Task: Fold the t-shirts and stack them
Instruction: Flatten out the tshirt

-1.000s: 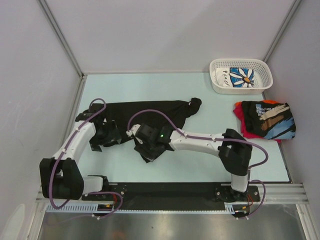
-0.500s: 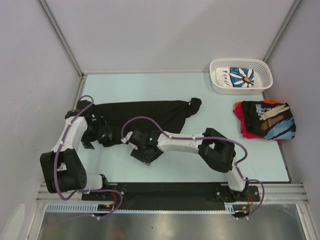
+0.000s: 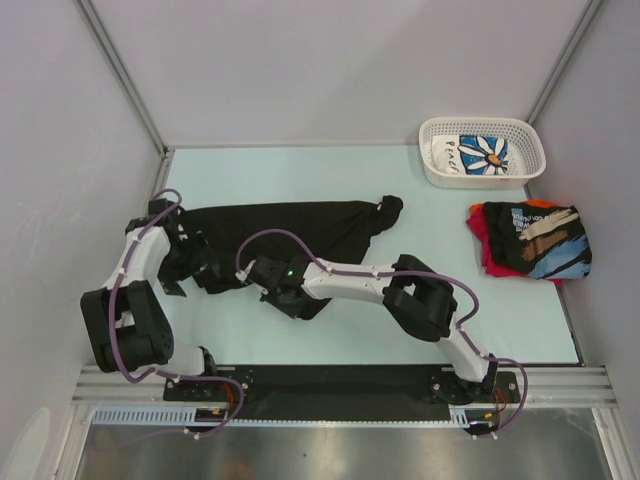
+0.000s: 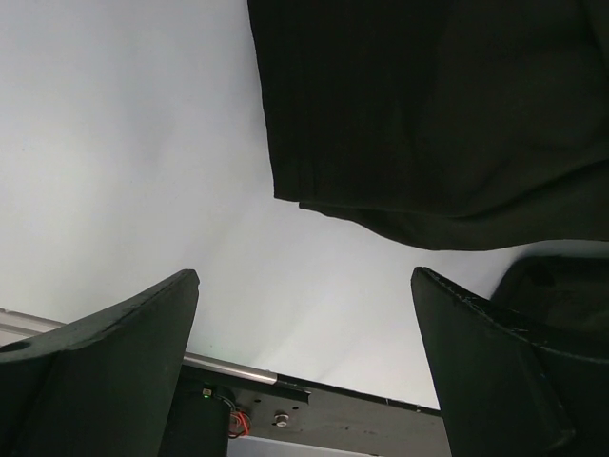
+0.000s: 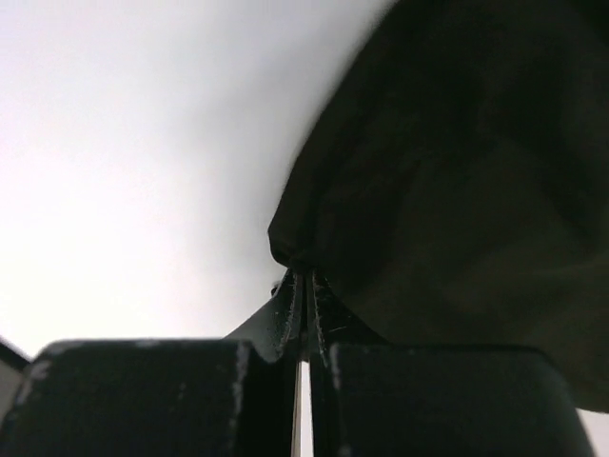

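Note:
A black t-shirt (image 3: 300, 225) lies spread and rumpled on the pale table, left of centre. My right gripper (image 3: 258, 272) is at its near-left edge, shut on a pinched fold of the black cloth (image 5: 447, 171); in the right wrist view the right gripper (image 5: 303, 278) has its jaws together on that fold. My left gripper (image 3: 190, 262) is by the shirt's left side. In the left wrist view the left gripper (image 4: 304, 286) stands open over bare table, and the shirt's hem (image 4: 428, 114) lies just beyond its tips.
Folded t-shirts (image 3: 530, 240) are stacked at the right, a black printed one on a red one. A white lattice basket (image 3: 482, 123) at the back right holds a white daisy-print shirt (image 3: 482, 153). Grey walls close in on three sides.
My right gripper came down at the shirt's near edge and closed on the cloth. My left arm drew back toward the left wall, its jaws still open.

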You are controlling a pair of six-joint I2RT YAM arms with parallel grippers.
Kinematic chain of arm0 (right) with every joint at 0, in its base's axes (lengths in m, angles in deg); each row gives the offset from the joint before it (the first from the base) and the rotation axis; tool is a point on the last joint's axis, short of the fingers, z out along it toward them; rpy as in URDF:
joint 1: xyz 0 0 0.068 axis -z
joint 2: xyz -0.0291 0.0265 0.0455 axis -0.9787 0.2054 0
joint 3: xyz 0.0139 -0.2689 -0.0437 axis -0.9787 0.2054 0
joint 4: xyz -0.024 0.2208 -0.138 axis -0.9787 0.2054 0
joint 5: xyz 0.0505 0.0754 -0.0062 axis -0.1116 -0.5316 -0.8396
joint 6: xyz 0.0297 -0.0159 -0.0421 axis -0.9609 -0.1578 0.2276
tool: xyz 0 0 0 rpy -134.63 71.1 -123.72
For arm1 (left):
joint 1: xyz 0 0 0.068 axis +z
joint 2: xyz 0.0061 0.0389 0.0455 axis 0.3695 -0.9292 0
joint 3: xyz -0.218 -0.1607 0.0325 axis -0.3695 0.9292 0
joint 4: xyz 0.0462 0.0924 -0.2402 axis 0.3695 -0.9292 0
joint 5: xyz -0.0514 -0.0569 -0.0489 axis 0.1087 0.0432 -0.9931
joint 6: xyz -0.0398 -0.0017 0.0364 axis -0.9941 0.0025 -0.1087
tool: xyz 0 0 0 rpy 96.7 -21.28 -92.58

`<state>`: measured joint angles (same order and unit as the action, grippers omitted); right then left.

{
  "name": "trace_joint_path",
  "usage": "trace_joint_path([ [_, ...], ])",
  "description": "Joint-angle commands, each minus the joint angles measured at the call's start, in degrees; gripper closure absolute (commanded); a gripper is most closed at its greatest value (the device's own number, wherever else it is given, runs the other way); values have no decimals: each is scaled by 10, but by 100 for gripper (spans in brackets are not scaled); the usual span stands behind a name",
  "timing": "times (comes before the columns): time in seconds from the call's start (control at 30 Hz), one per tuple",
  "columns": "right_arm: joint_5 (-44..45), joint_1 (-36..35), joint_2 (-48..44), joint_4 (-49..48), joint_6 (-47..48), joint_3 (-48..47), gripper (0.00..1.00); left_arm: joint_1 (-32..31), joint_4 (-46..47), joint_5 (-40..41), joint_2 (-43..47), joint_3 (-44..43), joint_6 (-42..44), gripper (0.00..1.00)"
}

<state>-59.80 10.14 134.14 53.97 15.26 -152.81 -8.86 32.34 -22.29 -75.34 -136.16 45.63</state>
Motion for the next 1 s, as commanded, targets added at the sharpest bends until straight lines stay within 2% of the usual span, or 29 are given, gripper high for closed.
trace_joint_path([
  [0.0,75,63,-12,29,-14,-1,100,5,24,-19,14,3,3,0],
  [0.23,155,130,-93,4,-19,11,100,5,34,-28,-8,-35,0,3],
  [0.37,175,161,-154,-45,-25,34,100,5,37,-41,-32,-62,4,4],
  [0.67,280,182,-177,-123,-1,10,100,-1,49,-72,-81,-97,17,5],
  [0.87,376,191,-184,-230,47,13,100,-3,65,-90,-84,-127,23,5],
  [0.97,385,201,-175,-265,74,-4,100,-3,65,-60,-84,-147,25,5],
])
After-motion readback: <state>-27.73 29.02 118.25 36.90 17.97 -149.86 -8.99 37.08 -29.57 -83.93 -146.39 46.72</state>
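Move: The right fingers are already shut on the shirt's near corner. They take it towards the shirt's right-hand part, about 18 cm ahead and 12 cm to the right, at table height. The bunched right end lies some 25 cm ahead and 23 cm to the right; the near-left corner is about 19 cm left and 4 cm ahead. From the open left hand, that near-left corner is almost underneath: 2 cm ahead, 1 cm left, 6 cm down; the far-left corner is 18 cm ahead, 2 cm left. Still pinching the near corner, the right hand pulls it low and fast forward and to the right, then climbs steeply, ending some 22 cm farther out, 12 cm right and 17 cm higher over the shirt's right part; the wrist swings the fingertips forward by roughly 40 degrees and turns clockwise. The left hand, fingers wide open, glides about 7 cm forward over the shirt's left end. ##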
